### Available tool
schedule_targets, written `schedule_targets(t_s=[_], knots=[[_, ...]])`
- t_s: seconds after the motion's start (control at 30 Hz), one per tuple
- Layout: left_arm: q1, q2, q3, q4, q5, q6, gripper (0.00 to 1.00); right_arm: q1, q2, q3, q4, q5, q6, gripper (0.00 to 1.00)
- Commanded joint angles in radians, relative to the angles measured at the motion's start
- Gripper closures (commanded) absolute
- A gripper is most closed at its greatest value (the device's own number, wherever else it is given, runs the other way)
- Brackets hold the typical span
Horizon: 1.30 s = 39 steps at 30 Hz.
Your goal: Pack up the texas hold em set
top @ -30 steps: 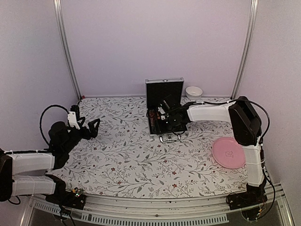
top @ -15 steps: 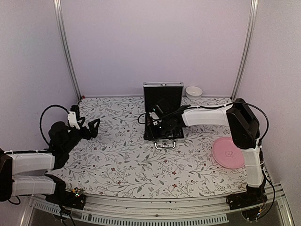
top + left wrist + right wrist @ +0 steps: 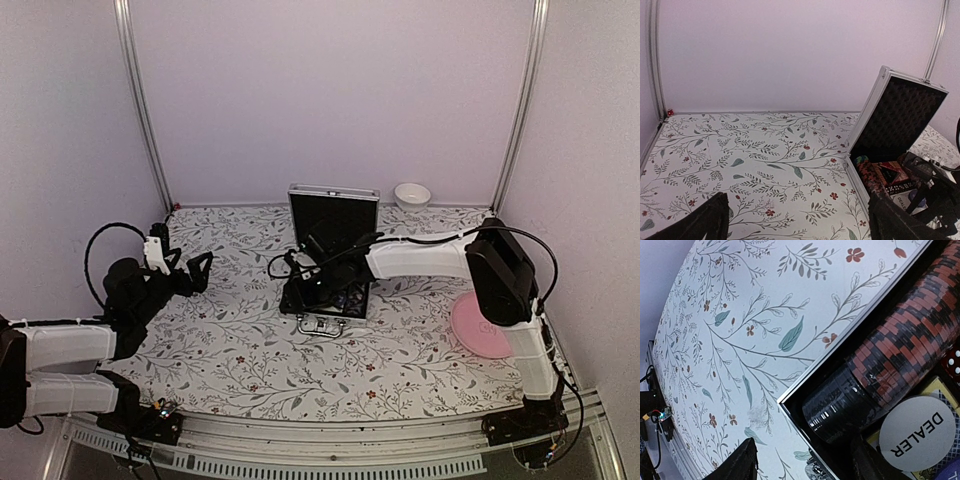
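The silver case [image 3: 333, 215] of the texas hold em set stands mid-table, its black-lined lid [image 3: 895, 120] upright. Inside lie a row of red-and-black chips [image 3: 900, 355], a black chip stack [image 3: 840, 400], a white DEALER disc [image 3: 917, 432] and card decks [image 3: 890, 175]. My right gripper [image 3: 305, 272] reaches into the case's front left corner. Its jaws [image 3: 805, 455] are open and straddle the case's rim [image 3: 840, 340], one finger on the cloth outside, the other inside; one presses the wall. My left gripper [image 3: 200, 270] is wide open at the left, far from the case, and empty [image 3: 800, 215].
A pink plate [image 3: 487, 325] lies at the right, next to the right arm. A white bowl [image 3: 412, 194] sits at the back right against the wall. A floral cloth [image 3: 250, 340] covers the table. Metal frame posts [image 3: 145, 110] stand at the back corners.
The case has slid left and towards the near edge, turning slightly, with my right gripper moving along in its corner. The left arm has not moved.
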Motion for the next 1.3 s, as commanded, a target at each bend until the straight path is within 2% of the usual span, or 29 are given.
schedule_targets(t_s=[0.0,0.07,0.27,0.4,0.53,0.67,0.77,0.9,0.97,1.1,1.27], knots=[[0.008,0.002,0.01,0.007,-0.004,0.005,0.03,0.055,0.024,-0.006,-0.074,-0.06,0.01,0.36],[0.008,-0.003,0.007,0.007,-0.005,0.005,0.03,0.054,-0.017,-0.008,-0.078,-0.003,-0.018,0.34],[0.008,-0.041,-0.004,0.007,-0.009,-0.005,0.03,0.055,-0.168,-0.011,-0.087,0.12,-0.187,0.19],[0.008,-0.084,-0.005,-0.007,-0.022,-0.022,0.03,0.051,-0.282,-0.028,-0.082,0.193,-0.298,0.15],[0.008,-0.118,0.036,-0.096,-0.066,-0.058,0.03,0.018,-0.419,-0.093,-0.007,0.24,-0.42,0.07],[0.009,-0.161,0.097,-0.236,-0.086,-0.108,0.03,-0.105,-0.513,-0.156,0.137,0.136,-0.459,0.03],[0.009,-0.169,0.177,-0.386,-0.109,-0.14,0.03,-0.217,-0.564,-0.205,0.276,0.034,-0.386,0.03],[0.01,-0.168,0.236,-0.513,-0.113,-0.165,0.03,-0.335,-0.613,-0.303,0.432,-0.002,-0.336,0.01],[0.01,-0.174,0.239,-0.534,-0.106,-0.17,0.03,-0.404,-0.602,-0.311,0.436,-0.024,-0.291,0.01],[0.011,-0.183,0.246,-0.568,-0.107,-0.194,0.03,-0.537,-0.551,-0.311,0.445,-0.199,-0.156,0.01],[0.012,-0.195,0.246,-0.573,-0.11,-0.237,0.03,-0.551,-0.461,-0.261,0.464,-0.323,-0.154,0.01]])
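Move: Just inside the raised lid's reach, the right hand straddles the open case's front wall near its left corner; the lid's middle lies about 20 cm ahead, 9 cm to its right and 10 cm higher. The case body's middle is some 8 cm ahead and 7 cm right, slightly lower; the white bowl about 34 cm ahead and 31 cm right. From the left hand, the lid is roughly 16 cm ahead, 25 cm right and 3 cm lower. Opening its fingers wide, the right hand comes free of the case's front wall and climbs about 25 cm, then sweeps forward and to the right over the case, some 20 cm each way, ending above and right of the lid. Its wrist tips up from pointing down. The empty left hand rises about 6 cm, then sinks roughly halfway back. ##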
